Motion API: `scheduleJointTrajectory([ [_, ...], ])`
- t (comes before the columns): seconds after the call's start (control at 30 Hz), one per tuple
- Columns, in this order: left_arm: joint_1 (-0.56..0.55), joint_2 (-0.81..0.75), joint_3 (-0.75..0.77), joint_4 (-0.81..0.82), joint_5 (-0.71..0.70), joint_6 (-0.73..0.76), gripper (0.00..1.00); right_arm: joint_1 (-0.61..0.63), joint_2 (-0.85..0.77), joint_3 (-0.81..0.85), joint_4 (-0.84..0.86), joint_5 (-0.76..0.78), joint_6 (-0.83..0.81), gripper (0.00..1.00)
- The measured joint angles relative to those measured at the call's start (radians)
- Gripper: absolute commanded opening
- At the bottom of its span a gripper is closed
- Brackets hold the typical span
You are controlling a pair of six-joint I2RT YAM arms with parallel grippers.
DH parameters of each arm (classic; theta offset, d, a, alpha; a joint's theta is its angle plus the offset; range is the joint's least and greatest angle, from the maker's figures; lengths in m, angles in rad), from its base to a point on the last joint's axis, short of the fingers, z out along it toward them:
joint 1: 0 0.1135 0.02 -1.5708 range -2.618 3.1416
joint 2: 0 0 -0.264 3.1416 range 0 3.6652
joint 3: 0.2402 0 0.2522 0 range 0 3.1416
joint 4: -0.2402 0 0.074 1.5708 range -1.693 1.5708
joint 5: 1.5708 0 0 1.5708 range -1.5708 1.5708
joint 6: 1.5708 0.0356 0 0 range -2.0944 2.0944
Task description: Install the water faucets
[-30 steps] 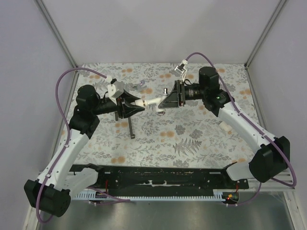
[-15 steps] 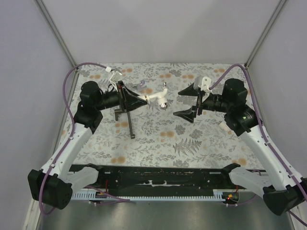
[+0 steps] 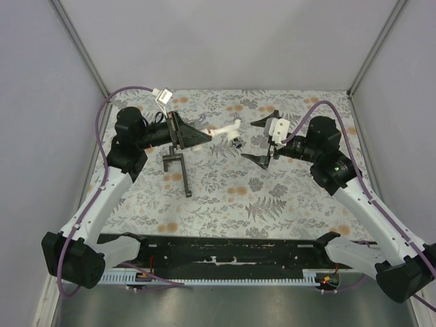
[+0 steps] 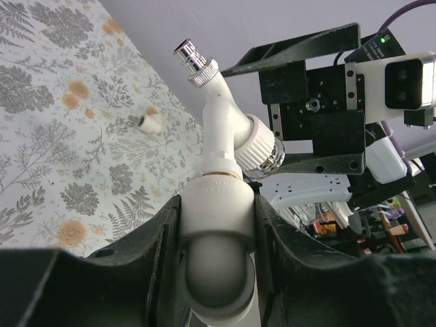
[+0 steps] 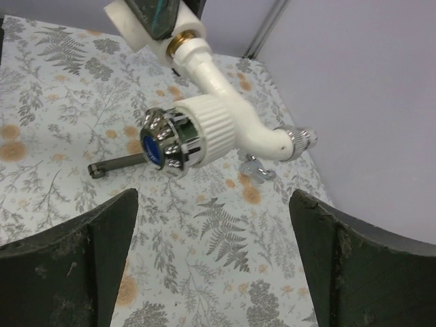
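Note:
A white water faucet (image 3: pixel 226 129) hangs above the flowered table cover, and my left gripper (image 3: pixel 204 138) is shut on the round white fitting at its base (image 4: pixel 216 204). Its bent body (image 4: pixel 221 129) ends in a silvery threaded tip (image 4: pixel 194 60). A ribbed knob with a chrome cap (image 5: pixel 170 143) sticks out sideways. My right gripper (image 3: pixel 251 139) is open a short way to the right of the faucet, not touching it. In the right wrist view its wide-apart gripper (image 5: pixel 212 225) holds nothing, and the faucet (image 5: pixel 225 122) hangs beyond it.
A dark T-shaped tool (image 3: pixel 178 167) lies on the cover below my left gripper and shows again as a dark bar (image 5: pixel 119 163). A tiny grey metal piece (image 5: pixel 255 169) lies under the faucet. A small white piece (image 4: pixel 150 122) rests on the cover. Grey walls enclose the table.
My right gripper has let go of the faucet, opened wide and drawn back to the right. My left gripper has carried the faucet a little right and toward the back.

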Motion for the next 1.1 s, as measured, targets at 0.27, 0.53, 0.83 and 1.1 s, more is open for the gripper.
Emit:
scheduleJointTrajectory([
  [0.27, 0.000, 0.009, 0.015, -0.028, 0.056, -0.034, 0.02, 0.051, 0.055, 0.009, 0.091, 0.052, -0.014, 0.95],
  [0.53, 0.003, 0.018, 0.046, -0.073, 0.066, -0.013, 0.02, 0.063, 0.097, 0.037, 0.109, 0.064, 0.041, 0.84],
  [0.83, -0.061, 0.019, 0.124, -0.345, 0.033, 0.315, 0.02, 0.071, 0.149, 0.157, 0.064, 0.040, 0.277, 0.75],
  [1.1, -0.119, -0.035, 0.120, -0.501, -0.003, 0.632, 0.02, 0.071, 0.234, 0.306, -0.090, 0.072, 0.533, 0.74],
])
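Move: The faucet's chrome knob, with its white nut, stands out from the pipe in the left hand. It is about 4 cm to the right hand's left, 1 cm back and roughly level. From the right hand, the faucet's knurled nozzle is also some 4 cm left but 4 cm ahead, and the brass ring at the left fingertips is about 10 cm left and 2 cm ahead. From the left hand, the knob is some 10 cm right and 2 cm back. The right hand slides about 5 cm left and then rises some 3 cm, its spread fingers closing part way as it rolls roughly 30 degrees, forward side down, and its tips lift a little, until its rear finger reaches over the knob and nut; whether that finger presses can't be clearly seen. The left hand keeps its grip on the pipe and drifts slightly back, then late on draws farther back and down, rolling the other way with its tips dipping and swinging clockwise. ##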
